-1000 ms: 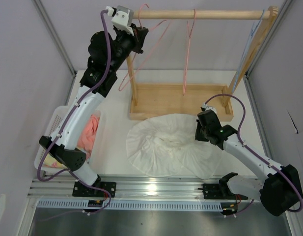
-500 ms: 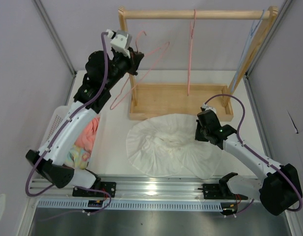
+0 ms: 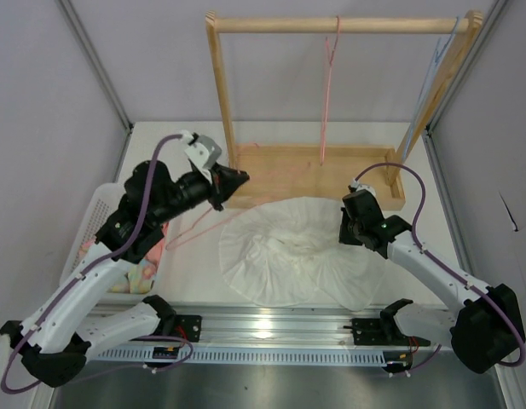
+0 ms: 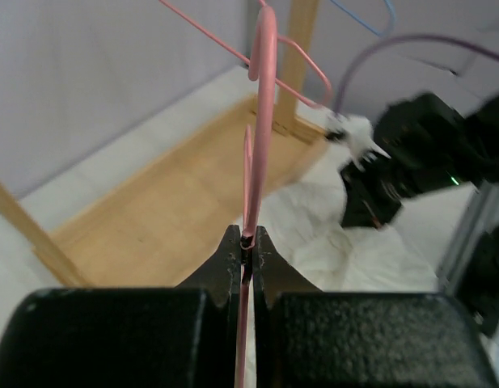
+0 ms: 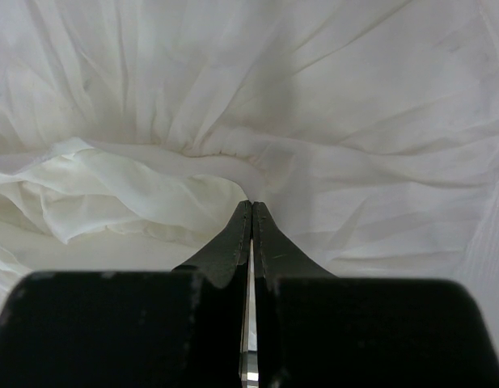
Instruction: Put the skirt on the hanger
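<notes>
The white skirt (image 3: 288,256) lies spread flat on the table in front of the wooden rack. My left gripper (image 3: 235,181) hovers just left of the rack's base, shut on the thin wire of the pale pink hanger (image 3: 203,226), which slants down toward the table on the left. In the left wrist view the hanger (image 4: 261,121) rises straight up out of the closed gripper (image 4: 246,238), with the skirt (image 4: 338,234) beyond. My right gripper (image 3: 348,227) sits at the skirt's right edge, shut. Its tips (image 5: 251,204) hover a little above crinkled skirt fabric (image 5: 314,97); no fabric shows between them.
The wooden rack's rail (image 3: 335,25) holds a deeper pink hanger (image 3: 328,94) in the middle and a light blue hanger (image 3: 440,51) at the right post. Its tray base (image 3: 288,175) stands behind the skirt. A white basket (image 3: 99,213) with pink and yellow clothes (image 3: 147,264) stands at left.
My left arm has come down and back from the rail with the hanger, to well above the table left of the rack. The right arm and skirt have not moved.
</notes>
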You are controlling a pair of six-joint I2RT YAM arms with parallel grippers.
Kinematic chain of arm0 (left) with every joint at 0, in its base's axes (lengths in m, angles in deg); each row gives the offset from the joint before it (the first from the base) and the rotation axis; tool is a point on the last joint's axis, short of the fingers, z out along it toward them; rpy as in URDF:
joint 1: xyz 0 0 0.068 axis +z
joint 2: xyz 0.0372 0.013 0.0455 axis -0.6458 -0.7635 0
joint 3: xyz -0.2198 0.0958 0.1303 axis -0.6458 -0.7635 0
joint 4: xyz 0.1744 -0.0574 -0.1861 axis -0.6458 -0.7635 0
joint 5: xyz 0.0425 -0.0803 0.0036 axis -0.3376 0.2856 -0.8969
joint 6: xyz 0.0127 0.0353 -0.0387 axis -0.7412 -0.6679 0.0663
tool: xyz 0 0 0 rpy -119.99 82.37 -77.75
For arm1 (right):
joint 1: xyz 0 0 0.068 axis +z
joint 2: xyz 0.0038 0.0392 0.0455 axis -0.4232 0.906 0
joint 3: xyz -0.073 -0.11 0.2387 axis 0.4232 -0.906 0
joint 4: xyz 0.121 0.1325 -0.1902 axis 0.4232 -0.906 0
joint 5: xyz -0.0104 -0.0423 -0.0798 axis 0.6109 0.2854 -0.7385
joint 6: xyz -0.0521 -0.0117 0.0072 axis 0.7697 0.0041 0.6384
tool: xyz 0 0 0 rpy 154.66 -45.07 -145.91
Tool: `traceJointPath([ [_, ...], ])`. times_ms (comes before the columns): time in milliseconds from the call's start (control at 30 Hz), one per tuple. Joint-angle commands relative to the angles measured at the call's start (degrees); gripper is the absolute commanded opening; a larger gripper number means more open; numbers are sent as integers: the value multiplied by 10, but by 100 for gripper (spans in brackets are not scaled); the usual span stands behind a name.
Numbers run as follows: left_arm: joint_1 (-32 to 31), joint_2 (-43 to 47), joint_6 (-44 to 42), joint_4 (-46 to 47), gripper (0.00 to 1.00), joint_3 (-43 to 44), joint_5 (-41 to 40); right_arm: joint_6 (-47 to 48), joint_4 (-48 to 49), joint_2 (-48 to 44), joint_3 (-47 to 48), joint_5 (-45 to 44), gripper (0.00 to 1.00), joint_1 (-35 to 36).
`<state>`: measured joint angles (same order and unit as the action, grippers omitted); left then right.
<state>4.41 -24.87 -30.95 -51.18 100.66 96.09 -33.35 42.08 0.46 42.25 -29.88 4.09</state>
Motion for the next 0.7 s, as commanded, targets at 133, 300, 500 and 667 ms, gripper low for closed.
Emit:
traceJointPath([
  [133, -134, 20, 19, -41, 0, -98, -3, 9, -17, -16, 28, -2, 0, -2],
  [300, -155, 18, 27, -18, 0, -134, 0, 6, -25, -25, 35, 0, 0, 0],
  [500, -165, -14, 20, 24, 0, -152, -11, 2, -35, -29, 48, -5, 0, 15],
  [667, -165, -66, 8, 43, 0, -127, -7, -6, -42, -21, 57, -15, 0, 32],
])
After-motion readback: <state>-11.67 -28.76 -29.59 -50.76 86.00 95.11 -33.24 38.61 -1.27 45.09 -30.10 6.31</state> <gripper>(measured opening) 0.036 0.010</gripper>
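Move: The skirt's gathered waist lies spread on the table roughly 14 cm to the right of the left hand, 2 cm nearer the base and about 35 cm below. The right gripper at its edge is some 25 cm right, level, and 30 cm down. The rack's tray is centred about 20 cm ahead and 17 cm right; the basket is about 33 cm left, level, both some 35 cm below. From the right hand the waist is about 12 cm left, 2 cm back, 5 cm lower. The pink hanger, still gripped at the neck by the left hand, is lowered quickly about 14 cm towards the skirt while also going some 7 cm back and 7 cm right, turning clockwise and tipping its fingers down by some 20 degrees overall; the backward part stops midway. The right hand, keeping its pinch on the skirt's waist edge, lifts slowly about 2 cm. ##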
